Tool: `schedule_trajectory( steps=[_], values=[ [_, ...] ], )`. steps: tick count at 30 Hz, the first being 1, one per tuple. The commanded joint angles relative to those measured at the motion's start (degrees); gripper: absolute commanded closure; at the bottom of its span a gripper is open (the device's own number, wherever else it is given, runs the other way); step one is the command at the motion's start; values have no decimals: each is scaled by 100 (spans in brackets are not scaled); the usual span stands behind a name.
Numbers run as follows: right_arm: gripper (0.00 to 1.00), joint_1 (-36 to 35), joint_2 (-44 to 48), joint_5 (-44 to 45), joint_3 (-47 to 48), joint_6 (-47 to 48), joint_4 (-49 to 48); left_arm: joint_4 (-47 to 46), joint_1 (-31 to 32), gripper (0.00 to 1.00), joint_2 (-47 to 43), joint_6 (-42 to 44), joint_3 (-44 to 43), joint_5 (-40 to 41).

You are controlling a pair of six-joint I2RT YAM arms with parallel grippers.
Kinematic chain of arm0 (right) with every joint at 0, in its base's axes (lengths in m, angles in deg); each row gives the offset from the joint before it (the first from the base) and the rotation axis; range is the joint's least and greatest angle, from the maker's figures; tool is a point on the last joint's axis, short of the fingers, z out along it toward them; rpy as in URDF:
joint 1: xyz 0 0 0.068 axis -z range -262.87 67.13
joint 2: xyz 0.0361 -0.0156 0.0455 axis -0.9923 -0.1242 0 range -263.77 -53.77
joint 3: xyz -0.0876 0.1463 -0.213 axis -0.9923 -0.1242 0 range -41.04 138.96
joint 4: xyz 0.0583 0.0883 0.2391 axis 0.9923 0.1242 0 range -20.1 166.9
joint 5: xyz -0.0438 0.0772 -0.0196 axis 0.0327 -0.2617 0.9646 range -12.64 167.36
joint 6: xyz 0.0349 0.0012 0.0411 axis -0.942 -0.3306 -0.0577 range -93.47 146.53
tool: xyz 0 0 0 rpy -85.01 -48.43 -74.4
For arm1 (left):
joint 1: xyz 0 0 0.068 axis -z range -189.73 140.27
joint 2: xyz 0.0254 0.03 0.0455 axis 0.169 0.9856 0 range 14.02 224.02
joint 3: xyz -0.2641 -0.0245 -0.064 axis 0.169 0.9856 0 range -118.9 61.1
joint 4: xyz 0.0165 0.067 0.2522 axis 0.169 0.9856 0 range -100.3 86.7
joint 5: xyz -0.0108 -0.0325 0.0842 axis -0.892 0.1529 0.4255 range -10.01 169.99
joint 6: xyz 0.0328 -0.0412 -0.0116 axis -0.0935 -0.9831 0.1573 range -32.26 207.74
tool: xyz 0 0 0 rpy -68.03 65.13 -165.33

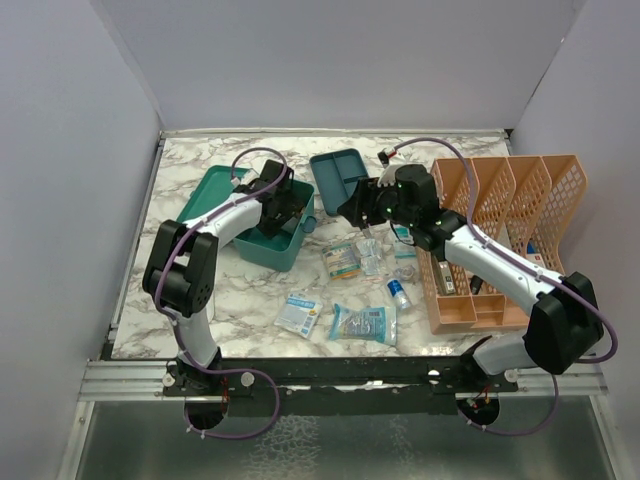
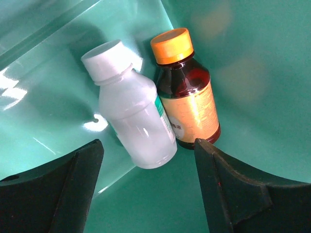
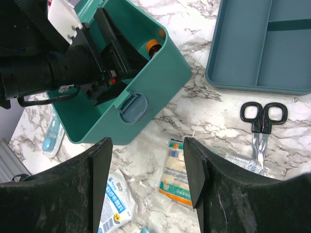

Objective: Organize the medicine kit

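The medicine kit, a teal box (image 1: 268, 255), stands open at the table's left with its lid (image 1: 205, 195) laid back. My left gripper (image 1: 285, 205) reaches down inside it. Its jaws (image 2: 148, 184) are open and hold nothing. Just beyond them a white bottle (image 2: 133, 124) and a brown bottle with an orange cap (image 2: 187, 97) lie side by side on the box floor. The matching insert tray (image 1: 338, 175) lies on the table behind. My right gripper (image 3: 148, 145) hangs open over the marble, above a packet (image 3: 176, 170), beside the box (image 3: 155, 68).
An orange mesh rack (image 1: 500, 230) fills the right side. Black-handled scissors (image 3: 262, 119), a blue-and-white packet (image 1: 298, 313), a clear blue pouch (image 1: 362, 322) and a small bottle (image 1: 399, 293) lie on the marble in front of the box.
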Motion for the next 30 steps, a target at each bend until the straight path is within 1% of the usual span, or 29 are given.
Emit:
schedule_trajectory(
  steps=[1,6,8,14,16,17,20,22,26,28,30],
  values=[
    [40,-29,-70,236,240,23,21,240,15,19,-357,395,-256,820],
    [40,-30,-103,262,239,44,30,382,7,19,-218,696,-406,1196],
    [40,-29,-106,272,230,44,39,391,1,21,-174,845,-486,1279],
    [40,-30,-122,299,239,52,87,391,0,39,-105,1087,-540,1616],
    [40,-30,-127,291,239,56,98,391,-11,45,1,1103,-654,1608],
    [40,-30,-129,291,239,67,108,389,-7,47,74,1105,-701,1575],
    [40,-30,-127,308,238,91,132,438,-11,47,222,987,-714,1478],
    [40,-30,-122,320,239,89,160,433,-11,45,286,924,-661,1446],
    [40,-30,-85,302,219,112,197,228,-68,45,474,995,-654,1108],
    [40,-28,-77,273,204,110,184,131,-68,46,518,997,-622,937],
    [40,-30,-70,249,200,103,184,55,-73,51,500,938,-595,802]
  ],
)
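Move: The white bottle lies in the green box about 3 cm ahead of the left hand, 3 cm to its left and 3 cm below. The amber bottle is roughly 6 cm ahead, 1 cm left, at like depth. The open green lid is some 8 cm ahead and 18 cm left; the divided tray about 13 cm ahead, 9 cm right. From the right hand the white bottle is some 9 cm ahead, 13 cm left and 16 cm down. Bring the left gripper up and over to the left, about 4 cm with a little forward, tilting it some 15 degrees so that its left side rises. Narrow the wide-open fingers to about half on the way, then lower roughly 3 cm so they straddle the white bottle's shoulder, one finger going down between it and the amber bottle, without clamping. ##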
